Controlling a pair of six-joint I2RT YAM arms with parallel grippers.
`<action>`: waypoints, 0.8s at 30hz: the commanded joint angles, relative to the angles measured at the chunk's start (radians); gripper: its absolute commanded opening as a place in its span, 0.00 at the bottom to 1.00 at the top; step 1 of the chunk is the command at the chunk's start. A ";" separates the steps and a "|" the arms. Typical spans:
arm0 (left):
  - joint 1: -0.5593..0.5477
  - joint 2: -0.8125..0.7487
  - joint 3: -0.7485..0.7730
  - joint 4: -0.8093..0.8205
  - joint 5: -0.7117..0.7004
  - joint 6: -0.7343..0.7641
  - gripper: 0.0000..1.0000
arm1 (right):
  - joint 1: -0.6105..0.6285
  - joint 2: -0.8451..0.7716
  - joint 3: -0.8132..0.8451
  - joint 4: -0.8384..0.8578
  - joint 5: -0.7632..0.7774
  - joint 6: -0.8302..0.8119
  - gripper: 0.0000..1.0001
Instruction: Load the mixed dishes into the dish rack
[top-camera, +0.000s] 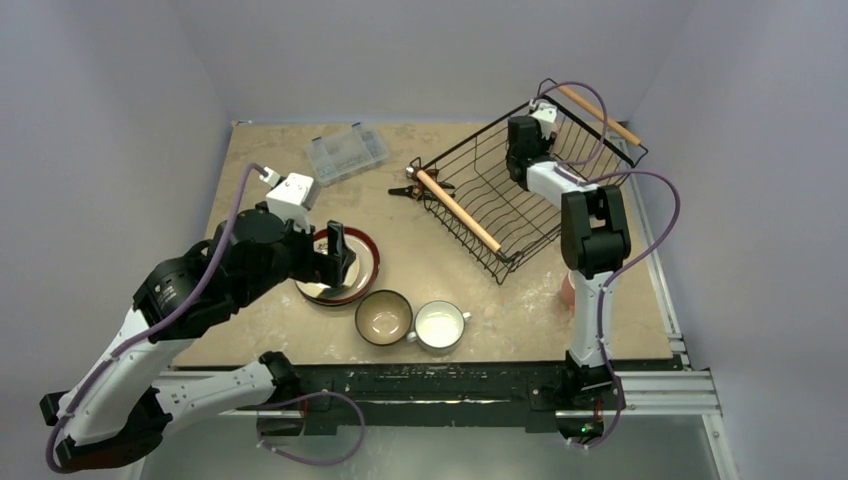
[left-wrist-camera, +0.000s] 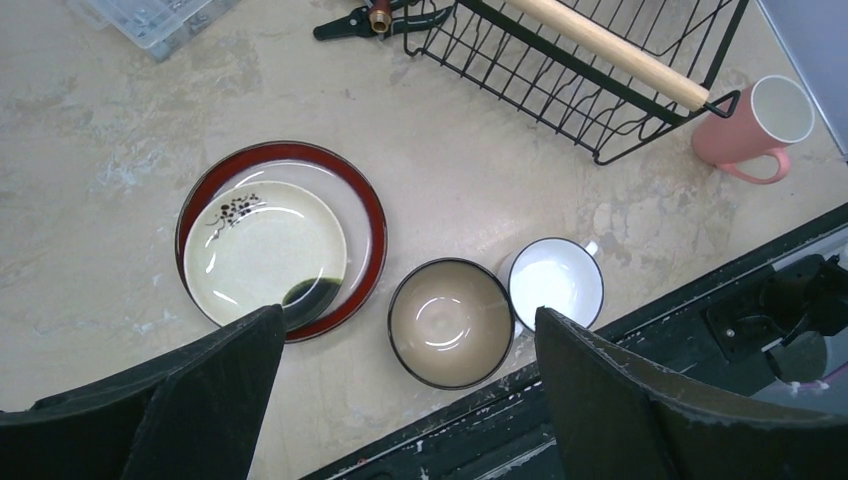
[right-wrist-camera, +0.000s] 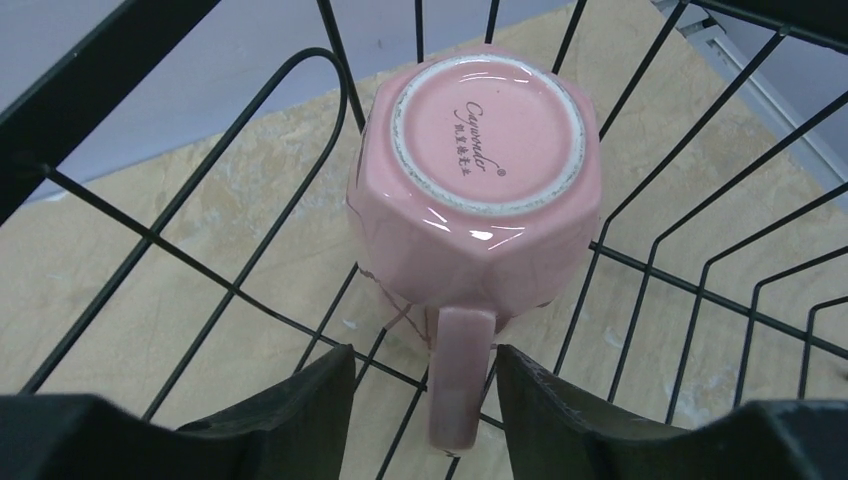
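A pink mug (right-wrist-camera: 475, 190) stands upside down inside the black wire dish rack (top-camera: 480, 190). Its handle lies between the parted fingers of my right gripper (right-wrist-camera: 425, 358), with a gap on the left side. A second pink mug (left-wrist-camera: 745, 125) stands upright on the table by the rack's near corner. The cream plate (left-wrist-camera: 262, 250) lies on the red-rimmed plate (left-wrist-camera: 365, 215). The beige bowl (left-wrist-camera: 450, 322) and the white cup (left-wrist-camera: 556, 282) sit near the front edge. My left gripper (left-wrist-camera: 408, 318) is open and empty, high above the plates and bowl.
A clear compartment box (top-camera: 346, 153) sits at the back left. A black-and-red hand tool (top-camera: 408, 187) lies by the rack's left corner. The rack's wooden handles (top-camera: 458, 210) run along its two short sides. The table's black front rail (top-camera: 430, 380) is just in front of the bowl and cup.
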 joint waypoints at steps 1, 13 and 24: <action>-0.004 -0.032 -0.005 -0.008 0.000 -0.051 0.93 | -0.003 -0.069 0.031 -0.003 -0.018 0.003 0.59; -0.004 -0.041 -0.033 0.060 0.028 0.018 0.94 | 0.026 -0.418 0.068 -0.592 -0.232 0.172 0.84; -0.004 0.001 -0.095 0.181 0.107 0.041 0.95 | 0.047 -1.044 -0.314 -0.894 -0.322 0.250 0.87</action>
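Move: The upside-down pink mug in the rack has its middle about 5 cm ahead of the right hand and 3 cm to its right, at hand height, with its handle between the part-open fingers. From the same hand, the rack's near wooden handle is some 13 cm back and 20 cm left, and the second pink mug about 31 cm back and 11 cm right. For the left hand, the racked mug is roughly 45 cm ahead, 48 cm right and 23 cm below. The racked mug's handle is left behind as the right fingers spread from about half open to nearly wide. The right hand eases back, then climbs quickly out of the rack and sweeps back towards its base, about 22 cm back and 19 cm up in all, rolling its left side up and turning counter-clockwise, some 25 degrees altogether. ##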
